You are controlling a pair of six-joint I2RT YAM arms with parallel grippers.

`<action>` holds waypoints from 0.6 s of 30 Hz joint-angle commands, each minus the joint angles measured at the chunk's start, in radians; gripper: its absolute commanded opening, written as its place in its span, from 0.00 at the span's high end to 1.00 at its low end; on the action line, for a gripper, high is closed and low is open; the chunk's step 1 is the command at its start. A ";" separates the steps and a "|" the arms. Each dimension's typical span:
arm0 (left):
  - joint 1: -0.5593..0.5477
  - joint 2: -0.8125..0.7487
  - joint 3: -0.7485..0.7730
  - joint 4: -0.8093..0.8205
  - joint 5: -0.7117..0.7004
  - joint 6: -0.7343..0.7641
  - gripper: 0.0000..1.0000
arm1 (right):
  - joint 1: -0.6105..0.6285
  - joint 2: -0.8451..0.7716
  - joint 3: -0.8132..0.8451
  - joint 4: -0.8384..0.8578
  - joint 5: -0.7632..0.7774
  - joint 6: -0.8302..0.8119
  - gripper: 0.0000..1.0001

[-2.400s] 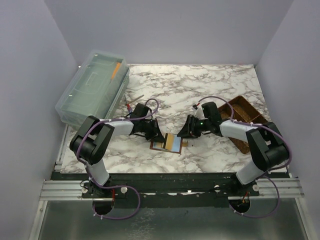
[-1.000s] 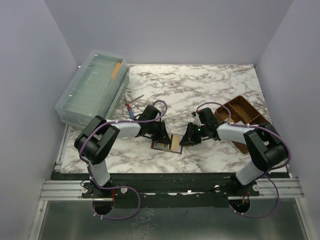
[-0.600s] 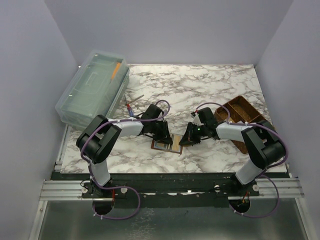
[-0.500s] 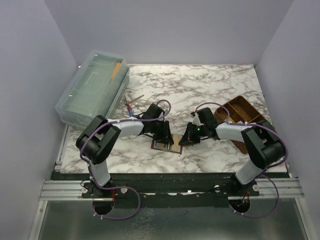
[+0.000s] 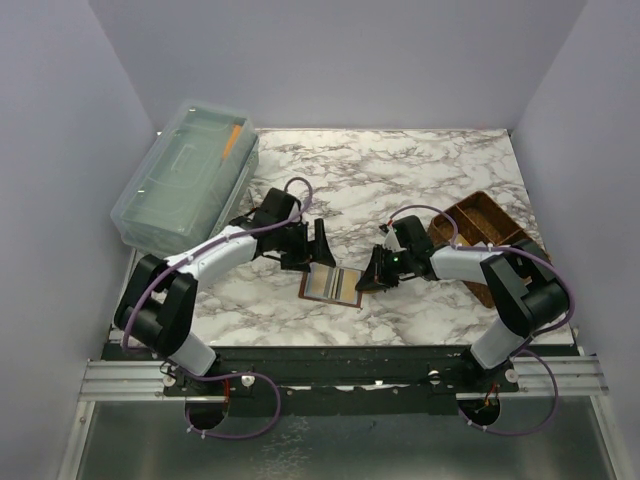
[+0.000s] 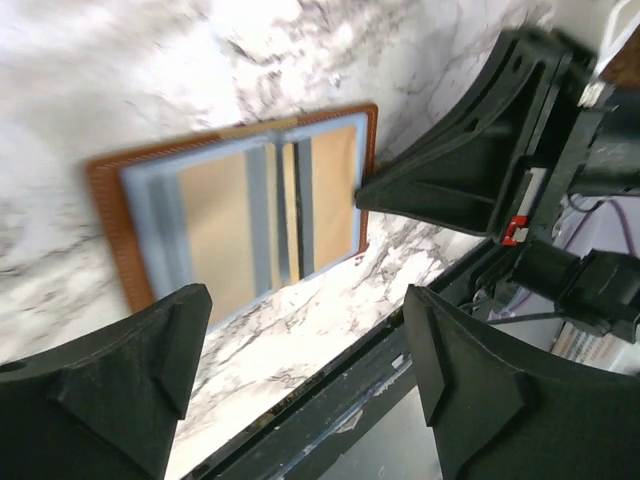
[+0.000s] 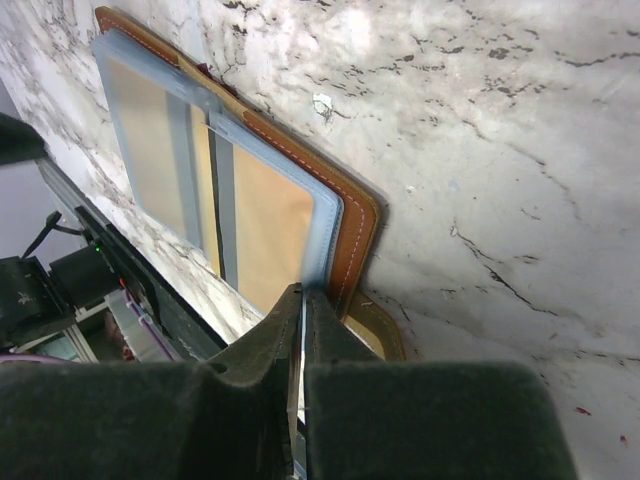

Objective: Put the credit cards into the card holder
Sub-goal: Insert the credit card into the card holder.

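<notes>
The card holder lies open on the marble, tan pockets and grey-blue lining up. My right gripper is low at its right edge, beside the snap tab. Its jaws are shut at the grey-blue rim. My left gripper hangs above the holder's far-left side, open and empty. Its fingers stand wide apart. The right gripper's fingertips also show in the left wrist view.
A clear plastic box sits at the far left with a thin tool beside it. A brown woven divided basket stands at the right. The table's front edge runs just below the holder.
My left gripper has opened wide and lifted back off the card holder toward the far left. The right gripper has closed at the holder's right edge.
</notes>
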 commanded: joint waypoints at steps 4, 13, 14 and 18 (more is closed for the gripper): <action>0.111 -0.025 -0.041 -0.054 -0.025 0.050 0.12 | 0.008 0.033 -0.019 0.001 0.040 -0.025 0.95; 0.110 0.066 -0.116 0.091 -0.027 -0.037 0.13 | 0.007 0.037 -0.031 0.023 0.028 -0.017 0.95; 0.109 0.072 -0.121 0.105 0.002 -0.047 0.13 | 0.008 0.039 -0.034 0.028 0.022 -0.016 0.95; 0.107 0.056 -0.132 0.137 0.069 -0.084 0.16 | 0.008 0.050 -0.030 0.040 0.012 -0.014 0.96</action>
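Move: The left hand hovers wide open with the open card holder's left edge about 4 cm to its left, level with it fore and aft and some 8 cm below. The holder's middle lies roughly 4 cm to its right and 1 cm back, and the leather tab some 13 cm right and 2 cm back, both at that same depth. From the right hand, already at the holder's right end, that left edge is about 14 cm to the left and 1 cm farther out, about 1 cm lower. The left hand, fingers still wide open, first swings left and forward with a slight rise, then sinks steeply towards the card holder's left edge, ending about 4 cm lower and 4 cm to the left, wrist turned some 10 degrees counter-clockwise, with no touch to be seen. The right hand stays put, its shut fingertips keeping the right-hand edge of the clear sleeves down against the holder. ##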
